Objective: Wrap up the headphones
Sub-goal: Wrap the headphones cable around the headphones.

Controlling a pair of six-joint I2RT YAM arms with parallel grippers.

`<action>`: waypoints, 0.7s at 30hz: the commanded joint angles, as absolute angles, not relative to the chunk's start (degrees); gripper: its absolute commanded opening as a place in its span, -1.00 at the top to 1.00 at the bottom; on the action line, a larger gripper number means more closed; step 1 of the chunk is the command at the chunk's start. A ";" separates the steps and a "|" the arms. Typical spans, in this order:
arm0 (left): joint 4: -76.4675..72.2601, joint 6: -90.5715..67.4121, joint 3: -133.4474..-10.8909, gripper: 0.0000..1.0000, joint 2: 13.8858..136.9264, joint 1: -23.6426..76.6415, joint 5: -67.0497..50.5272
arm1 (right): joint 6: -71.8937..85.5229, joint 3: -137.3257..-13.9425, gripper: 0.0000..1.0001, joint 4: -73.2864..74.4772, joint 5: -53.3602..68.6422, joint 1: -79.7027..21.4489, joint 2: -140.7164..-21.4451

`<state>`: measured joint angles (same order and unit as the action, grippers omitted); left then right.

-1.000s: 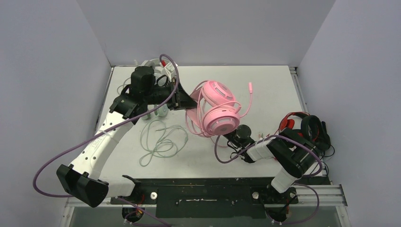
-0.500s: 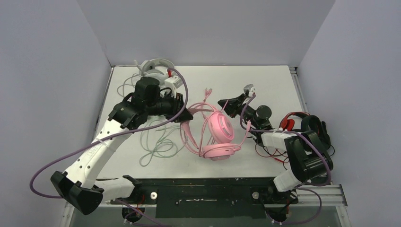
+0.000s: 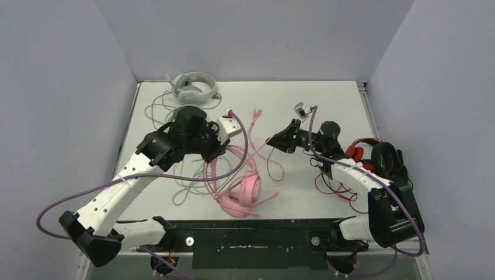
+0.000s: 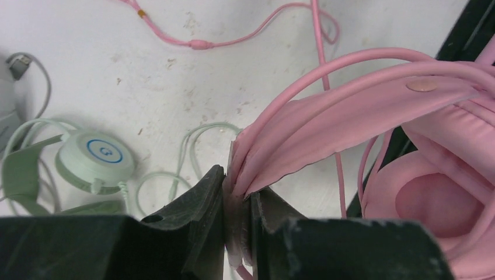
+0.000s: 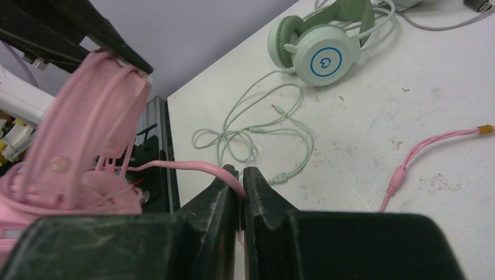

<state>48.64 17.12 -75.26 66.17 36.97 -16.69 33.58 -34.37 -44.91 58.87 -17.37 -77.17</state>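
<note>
My left gripper is shut on the headband of the pink headphones. They hang tilted, cups low near the table's front edge, below the left gripper. My right gripper is shut on the thin pink cable and sits mid-table, with cable looping from it to the headset. The cable's free end lies further back. The mint green headphones lie flat left of centre, cable loose, mostly hidden under my left arm from above. The white headphones rest at the back left.
A red and black headset with red wires lies at the right edge beside my right arm. The grey cable of the white headset trails along the left side. A black rail runs along the front.
The pink headphones have swung from mid-table down toward the front edge, carried by my left gripper. My right gripper rose a little and stayed closed on the pink cable.
</note>
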 commanded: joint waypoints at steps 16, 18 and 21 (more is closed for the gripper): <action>34.72 28.16 -79.08 1.00 72.64 45.26 25.59 | 35.67 -45.23 0.89 -17.75 73.48 -28.40 -72.95; 33.06 28.85 -78.37 1.00 73.25 45.91 28.45 | 43.36 -43.80 0.87 -26.53 74.17 -28.62 -72.84; 28.35 29.02 -76.67 1.00 73.39 46.94 33.87 | 54.77 -41.53 0.86 -38.51 72.86 -28.91 -72.62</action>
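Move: From the left gripper, which holds the pink headphones by their headband, the pink earcups hang about 12 cm back, 6 cm right and 6 cm lower; the pinched cable is some 5 cm ahead and 14 cm right, 3 cm lower. The green headphones lie about 25 cm ahead, 17 cm left and 22 cm below. From the right gripper, the pink earcups are roughly 16 cm back, 7 cm left and slightly lower. Draw the pinched cable back about 9 cm and a little left with the shut right gripper, towards the right side of the pink earcups, turning that hand some 25 degrees counter-clockwise. At the same time carry the headphones forward about 8 cm and slightly left with the left gripper, dipping and then rising, and swing its fingers round counter-clockwise to point more forward, keeping the headband gripped. ##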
